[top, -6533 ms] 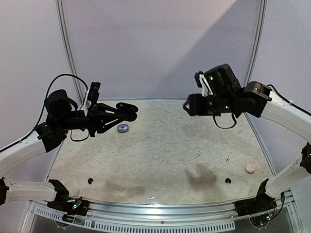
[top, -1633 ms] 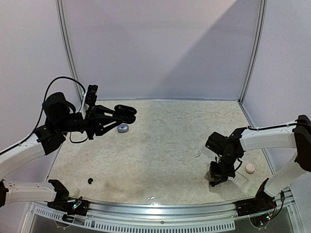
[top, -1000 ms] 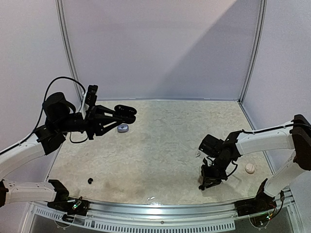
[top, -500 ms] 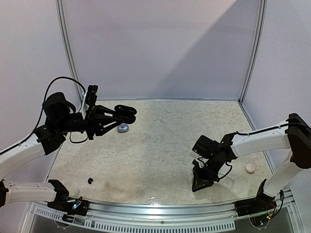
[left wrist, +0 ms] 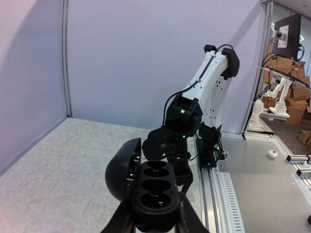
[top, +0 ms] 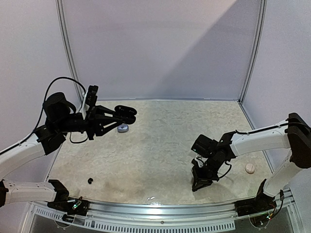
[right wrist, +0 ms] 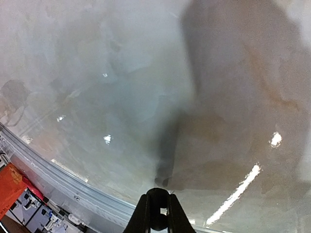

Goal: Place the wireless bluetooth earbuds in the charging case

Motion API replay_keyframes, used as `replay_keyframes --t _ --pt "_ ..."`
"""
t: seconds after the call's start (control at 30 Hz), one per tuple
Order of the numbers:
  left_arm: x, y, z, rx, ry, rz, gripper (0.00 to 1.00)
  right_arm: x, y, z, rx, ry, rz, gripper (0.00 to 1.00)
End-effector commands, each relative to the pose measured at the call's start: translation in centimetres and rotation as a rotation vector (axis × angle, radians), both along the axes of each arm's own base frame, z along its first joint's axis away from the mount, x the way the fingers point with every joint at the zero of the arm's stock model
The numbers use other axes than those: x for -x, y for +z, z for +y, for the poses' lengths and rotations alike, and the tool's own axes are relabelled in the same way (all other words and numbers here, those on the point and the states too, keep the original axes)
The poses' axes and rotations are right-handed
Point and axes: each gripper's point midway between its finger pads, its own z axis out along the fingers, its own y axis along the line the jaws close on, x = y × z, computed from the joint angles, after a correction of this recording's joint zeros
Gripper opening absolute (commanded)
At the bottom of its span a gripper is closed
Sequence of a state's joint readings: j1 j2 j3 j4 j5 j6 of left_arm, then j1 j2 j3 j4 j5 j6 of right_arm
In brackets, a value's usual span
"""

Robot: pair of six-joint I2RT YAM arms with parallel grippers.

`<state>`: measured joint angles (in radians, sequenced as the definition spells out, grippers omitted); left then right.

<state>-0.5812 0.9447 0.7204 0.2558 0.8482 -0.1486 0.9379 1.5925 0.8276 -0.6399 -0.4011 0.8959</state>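
Note:
My left gripper [top: 115, 115] is raised over the back left of the table, shut on the open black charging case [top: 125, 111]. In the left wrist view the case [left wrist: 151, 187] shows its empty wells, its lid tipped up to the left, and the gripper [left wrist: 153, 221] clamps its lower end. My right gripper [top: 197, 186] hangs low over the table near the front edge. In the right wrist view this gripper [right wrist: 158, 203] is shut on a small black earbud [right wrist: 157, 194] at its fingertips, just above the table. Another black earbud [top: 90, 181] lies at the front left.
A small grey-blue case [top: 123, 128] sits on the table under the left gripper. A pale round piece [top: 250, 168] lies near the right wall. The metal front rail [top: 160, 206] runs close below the right gripper.
My right arm has slid left along the front of the table, and its jaws have narrowed onto the black earbud. The left arm and the case have stayed still.

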Motion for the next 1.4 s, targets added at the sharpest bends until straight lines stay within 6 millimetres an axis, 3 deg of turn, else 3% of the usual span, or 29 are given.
replay_keyframes --t 0.0,0.07,0.17,0.3,0.37,0.47,0.63,0.77,0.87,1.17,1.37 --pt "-0.2 -0.2 0.0 -0.009 0.001 0.002 0.0 -2.2 3.2 0.8 -0.019 0.05 -0.145 0.01" --pt "-0.2 0.1 0.0 0.0 0.002 -0.002 0.0 -4.1 6.2 1.7 -0.054 0.086 -0.263 0.0" --pt "-0.1 0.7 0.0 0.03 -0.004 -0.018 0.0 -7.2 12.6 3.7 -0.148 0.114 -0.47 0.0" --pt "0.1 2.1 0.0 0.09 -0.019 -0.066 0.0 -10.1 23.6 7.2 -0.335 0.201 -0.805 0.0" --pt "0.5 2.7 0.1 0.117 -0.036 -0.1 0.0 -10.1 28.3 9.1 -0.437 0.26 -0.937 0.0" --pt "1.3 3.4 0.1 0.139 -0.075 -0.177 0.0 -8.4 34.5 12.5 -0.612 0.402 -1.143 0.0" --pt "2.2 3.9 -0.1 0.139 -0.125 -0.288 0.0 -4.6 41.8 16.3 -0.873 0.584 -1.388 0.0" --pt "2.4 4.5 -0.1 0.15 -0.14 -0.294 0.0 -2.4 43.8 18.2 -0.954 0.698 -1.463 0.0" --pt "2.4 4.7 -0.1 0.162 -0.144 -0.266 0.0 -1.5 44.0 19.5 -0.99 0.768 -1.49 0.0" --pt "3.6 5.1 0.0 0.163 -0.188 -0.404 0.0 0.0 43.4 20.7 -1.017 0.895 -1.553 0.0" --pt "3.8 5.0 -0.1 0.154 -0.209 -0.429 0.0 -0.1 42.3 21.2 -0.978 0.941 -1.557 0.0"
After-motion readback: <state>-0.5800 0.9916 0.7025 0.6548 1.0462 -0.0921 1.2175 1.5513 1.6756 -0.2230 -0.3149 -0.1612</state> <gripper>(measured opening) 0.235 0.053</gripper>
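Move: The open black charging case, held in the left fingers, is some 26 cm left of the right hand, 5 cm farther ahead and about 35 cm higher; the right fingers are down near the table, already shut on a black earbud. That earbud is about 28 cm right of the left hand, 5 cm back and 34 cm below. The purple case lies on the table roughly 38 cm ahead and 34 cm left of the right hand, and another black earbud about 44 cm left and 5 cm ahead. Keeping its pinch on the earbud, the right hand swings up about 42 cm and some 20 cm left towards the open case, arcing forward and back on the way, while its fingers turn from pointing down to pointing left. The left hand keeps hold of the case, raises it about 4 cm, draws it back some 3 cm and rolls it about 20 degrees, forward side up. ##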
